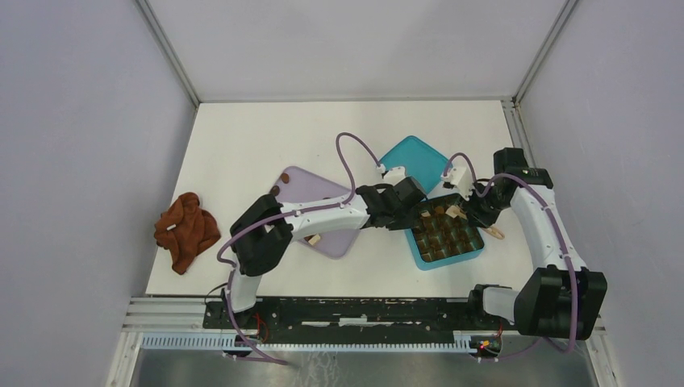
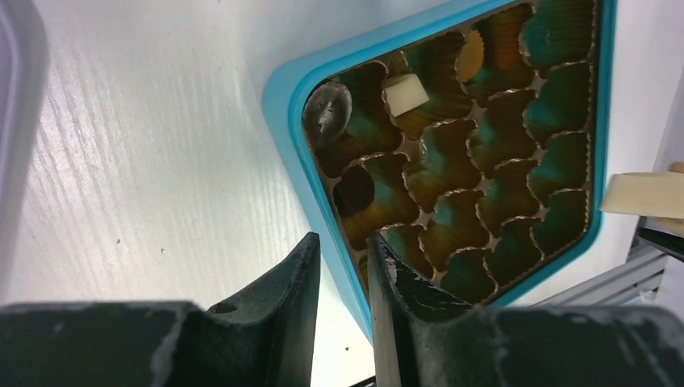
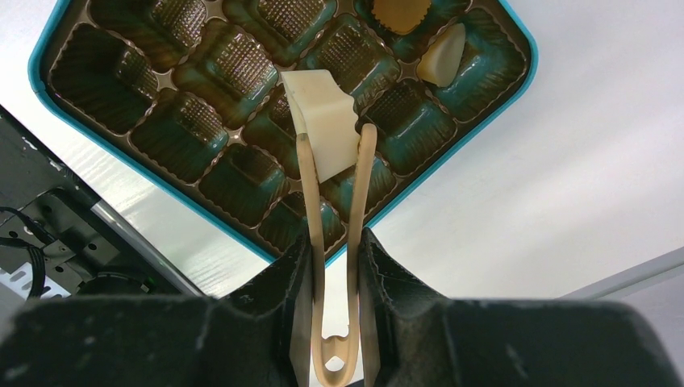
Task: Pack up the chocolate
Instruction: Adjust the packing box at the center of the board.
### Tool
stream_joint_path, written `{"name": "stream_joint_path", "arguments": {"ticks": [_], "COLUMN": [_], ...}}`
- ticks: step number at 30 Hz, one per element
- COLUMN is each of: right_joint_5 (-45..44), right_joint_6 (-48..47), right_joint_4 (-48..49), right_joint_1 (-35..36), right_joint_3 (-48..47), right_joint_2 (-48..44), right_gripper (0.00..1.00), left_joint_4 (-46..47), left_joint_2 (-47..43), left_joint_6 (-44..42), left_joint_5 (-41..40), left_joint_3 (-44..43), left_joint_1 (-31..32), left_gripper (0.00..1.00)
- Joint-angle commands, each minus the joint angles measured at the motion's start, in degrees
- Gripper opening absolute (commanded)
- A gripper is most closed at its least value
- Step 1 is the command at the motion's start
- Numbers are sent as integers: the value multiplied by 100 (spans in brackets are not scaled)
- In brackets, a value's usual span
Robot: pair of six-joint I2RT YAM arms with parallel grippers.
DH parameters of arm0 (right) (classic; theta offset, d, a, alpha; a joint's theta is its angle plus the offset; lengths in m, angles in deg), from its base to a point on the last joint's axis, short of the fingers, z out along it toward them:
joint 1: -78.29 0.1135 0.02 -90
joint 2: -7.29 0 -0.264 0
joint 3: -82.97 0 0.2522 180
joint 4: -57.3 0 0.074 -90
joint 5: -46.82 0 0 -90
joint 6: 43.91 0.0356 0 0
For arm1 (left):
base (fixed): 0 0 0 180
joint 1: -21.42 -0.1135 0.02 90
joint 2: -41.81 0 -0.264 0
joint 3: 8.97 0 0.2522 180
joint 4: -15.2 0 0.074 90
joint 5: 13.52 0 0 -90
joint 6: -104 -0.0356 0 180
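The teal box (image 1: 421, 258) with its brown moulded tray lies at right centre. Its pockets hold a dark round chocolate (image 2: 353, 187), a grey-dusted round one (image 2: 328, 109), a cream piece (image 2: 406, 91) and a tan one (image 2: 470, 55). My left gripper (image 2: 343, 239) straddles the box's near wall (image 2: 282, 105), one finger outside and one inside, part open. My right gripper (image 3: 335, 242) is shut on beige tongs (image 3: 364, 177). The tongs pinch a cream-white chocolate (image 3: 327, 121) just above the tray's middle pockets. More chocolates (image 1: 278, 184) lie on the lilac tray (image 1: 327, 243).
The teal lid (image 1: 411, 157) lies behind the box. A rust-brown cloth lump (image 1: 185, 230) sits at the far left. My left arm stretches across the lilac tray. The metal rail (image 1: 323, 310) runs along the near edge.
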Motion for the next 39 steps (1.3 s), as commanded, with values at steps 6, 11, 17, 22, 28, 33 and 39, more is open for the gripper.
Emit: {"name": "stream_joint_path", "arguments": {"ticks": [6,11,17,22,28,33,39], "right_joint_5": [245,278,289,376,558,834,1130], "right_joint_6": [-208,-247,-316,-349,-376,-416,-443], "right_joint_4": [77,67,12,-90,-254,-504,-818], "right_joint_1": [-122,-153,-221,-224,-219,-225,-218], "right_joint_3": [-53,-78,-96,-90,-237,-522,-984], "right_joint_2": [21,74,79,120,115,172,210], "right_gripper": [18,18,18,18,18,18,18], "left_joint_4": [-584,-878,-952,-989,-1019,-1037,-1053], "left_joint_2": [435,808,1071,1007,675,453,222], "left_joint_6": [340,262,158,83,-72,-194,-327], "left_joint_5": [-78,-94,-101,-311,-868,-1562,-2651], "left_joint_3": [-551,-987,-1321,-1373,-1348,-1348,-1260], "left_joint_1": [34,30,25,28,62,167,360], "left_gripper": [36,36,24,9,2,2,2]}}
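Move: The packing box's left wall lies right under the left hand, about 4 cm down, between its parted fingertips; the box's middle is some 7 cm to the right and 3 cm back. The lid lies about 12 cm ahead, straight in line, and the chocolate tray's middle some 25 cm left and 2 cm ahead, both about 7 cm below. From the right hand, which holds the tongs, the box's middle is about 8 cm left, 2 cm back and 9 cm down. Left hand sinks about 4 cm, pinches the box's left wall, then drags it some 3 cm left and forward, rising. ##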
